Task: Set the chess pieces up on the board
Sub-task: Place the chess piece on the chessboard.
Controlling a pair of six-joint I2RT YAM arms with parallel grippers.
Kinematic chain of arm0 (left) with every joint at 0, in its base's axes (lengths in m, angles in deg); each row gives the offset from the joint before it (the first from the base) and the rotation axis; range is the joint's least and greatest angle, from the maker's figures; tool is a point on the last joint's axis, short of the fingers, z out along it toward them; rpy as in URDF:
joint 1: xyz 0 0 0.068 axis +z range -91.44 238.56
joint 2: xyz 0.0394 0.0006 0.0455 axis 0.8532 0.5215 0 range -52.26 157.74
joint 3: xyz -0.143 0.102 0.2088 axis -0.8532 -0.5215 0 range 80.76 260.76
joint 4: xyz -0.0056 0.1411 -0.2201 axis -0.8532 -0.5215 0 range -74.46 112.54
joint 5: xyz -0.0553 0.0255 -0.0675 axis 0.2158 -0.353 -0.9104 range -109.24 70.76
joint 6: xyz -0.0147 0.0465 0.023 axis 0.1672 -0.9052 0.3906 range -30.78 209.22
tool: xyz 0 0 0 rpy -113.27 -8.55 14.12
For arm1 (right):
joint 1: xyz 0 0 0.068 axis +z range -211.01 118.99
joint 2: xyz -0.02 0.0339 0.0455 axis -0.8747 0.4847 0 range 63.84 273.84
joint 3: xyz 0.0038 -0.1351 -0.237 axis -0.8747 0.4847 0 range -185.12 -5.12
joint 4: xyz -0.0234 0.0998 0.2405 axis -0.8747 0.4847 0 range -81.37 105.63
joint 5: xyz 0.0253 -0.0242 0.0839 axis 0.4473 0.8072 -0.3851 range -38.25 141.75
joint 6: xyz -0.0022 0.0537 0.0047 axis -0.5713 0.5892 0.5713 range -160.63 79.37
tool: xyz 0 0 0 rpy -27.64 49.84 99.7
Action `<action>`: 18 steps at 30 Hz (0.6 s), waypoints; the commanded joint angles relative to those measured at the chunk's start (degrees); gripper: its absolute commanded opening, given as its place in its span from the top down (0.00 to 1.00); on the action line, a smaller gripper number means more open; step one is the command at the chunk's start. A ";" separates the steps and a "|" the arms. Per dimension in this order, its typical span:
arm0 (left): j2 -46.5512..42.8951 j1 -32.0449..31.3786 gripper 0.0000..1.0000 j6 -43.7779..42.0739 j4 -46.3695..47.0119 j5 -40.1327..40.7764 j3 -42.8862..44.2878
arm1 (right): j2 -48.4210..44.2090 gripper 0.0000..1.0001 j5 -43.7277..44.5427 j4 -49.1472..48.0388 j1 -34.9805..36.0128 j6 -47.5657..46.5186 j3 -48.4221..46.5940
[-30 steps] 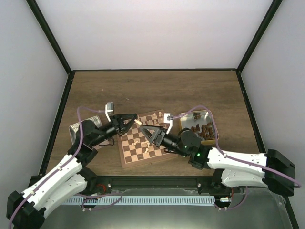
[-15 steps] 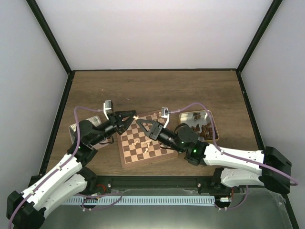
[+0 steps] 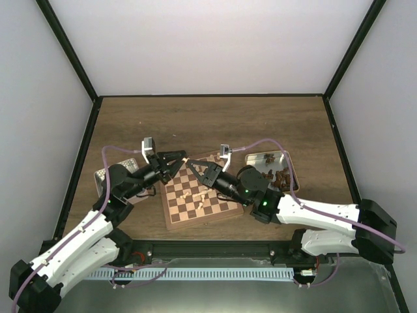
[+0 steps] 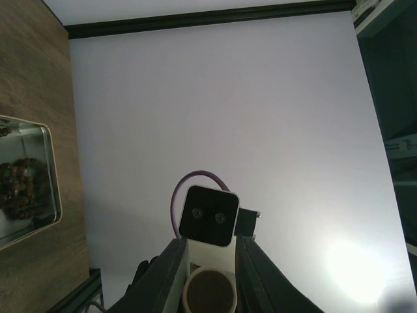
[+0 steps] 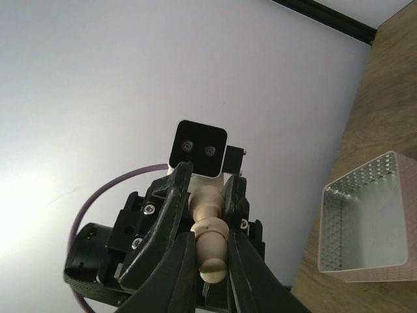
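A pale cream chess piece (image 3: pixel 187 161) hangs in the air over the far left corner of the board (image 3: pixel 195 223), with both grippers meeting on it. My left gripper (image 3: pixel 183 160) is shut on its base end; the left wrist view shows the round base (image 4: pixel 208 297) between my fingers (image 4: pixel 171 274). My right gripper (image 5: pixel 212 264) is shut on the head end of the piece (image 5: pixel 212 238). A few cream pieces (image 3: pixel 189 193) stand or lie on the board's middle squares.
A silver tin (image 3: pixel 287 164) with dark brown pieces sits right of the board, also seen as the tin (image 4: pixel 51 171) in the left wrist view. A perforated silver tin (image 3: pixel 104 176) lies left of the board, the same perforated tin (image 5: pixel 368 225) showing in the right wrist view.
My right gripper has moved up and left from over the board to the left gripper and has closed on the cream piece held there. The left gripper has barely moved.
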 commanded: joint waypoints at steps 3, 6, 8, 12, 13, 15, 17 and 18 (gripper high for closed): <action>0.04 0.03 0.76 0.37 1.14 -0.24 -1.44 | 0.96 0.95 3.84 6.76 -0.97 -0.10 -3.77; 0.02 0.04 0.69 -0.67 0.12 0.54 -1.75 | 0.98 0.96 4.71 8.63 -1.20 -1.23 -4.02; 0.09 0.11 0.62 -2.25 -1.17 1.11 -1.45 | 0.83 0.97 4.93 10.09 -1.43 -1.95 -4.02; -0.19 0.16 0.36 -9.20 -9.93 4.04 0.51 | 0.55 0.97 4.84 15.45 -2.73 -5.57 -4.83; -0.47 0.20 0.33 -11.18 -12.28 5.26 0.97 | 0.44 0.97 4.82 17.99 -3.10 -6.37 -5.04; -1.33 0.41 0.29 -15.56 -17.56 8.16 1.80 | 0.08 0.97 4.61 22.39 -3.94 -8.57 -5.56; -2.28 0.62 0.25 -20.85 -24.02 12.26 2.85 | 0.03 0.97 4.99 27.96 -4.92 -10.57 -6.52; -2.78 0.64 0.23 -23.61 -27.33 14.62 3.59 | 0.03 0.96 4.73 30.80 -5.64 -11.78 -7.05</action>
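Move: The chess piece hangs in mid-air between the two hands, gripped by both: its middle is about 1 cm to the right of the left hand, at its height. The chessboard it is bound for has its centre some 31 cm below the right hand, 2 cm ahead and 4 cm to the right. From the right hand, standing pieces are about 15 cm ahead, 9 cm right and 29 cm down, loose pieces 1 cm back, 4 cm right and 31 cm down. The chess piece changes hands: the left fingers open wide and let go while the right fingers keep their pinch and carry it down about 6 cm and forward about 3 cm, tipping some 20 degrees towards the board. The left hand sinks about 5 cm too, drawing slightly forward and left, its fingertips also tilting down. ##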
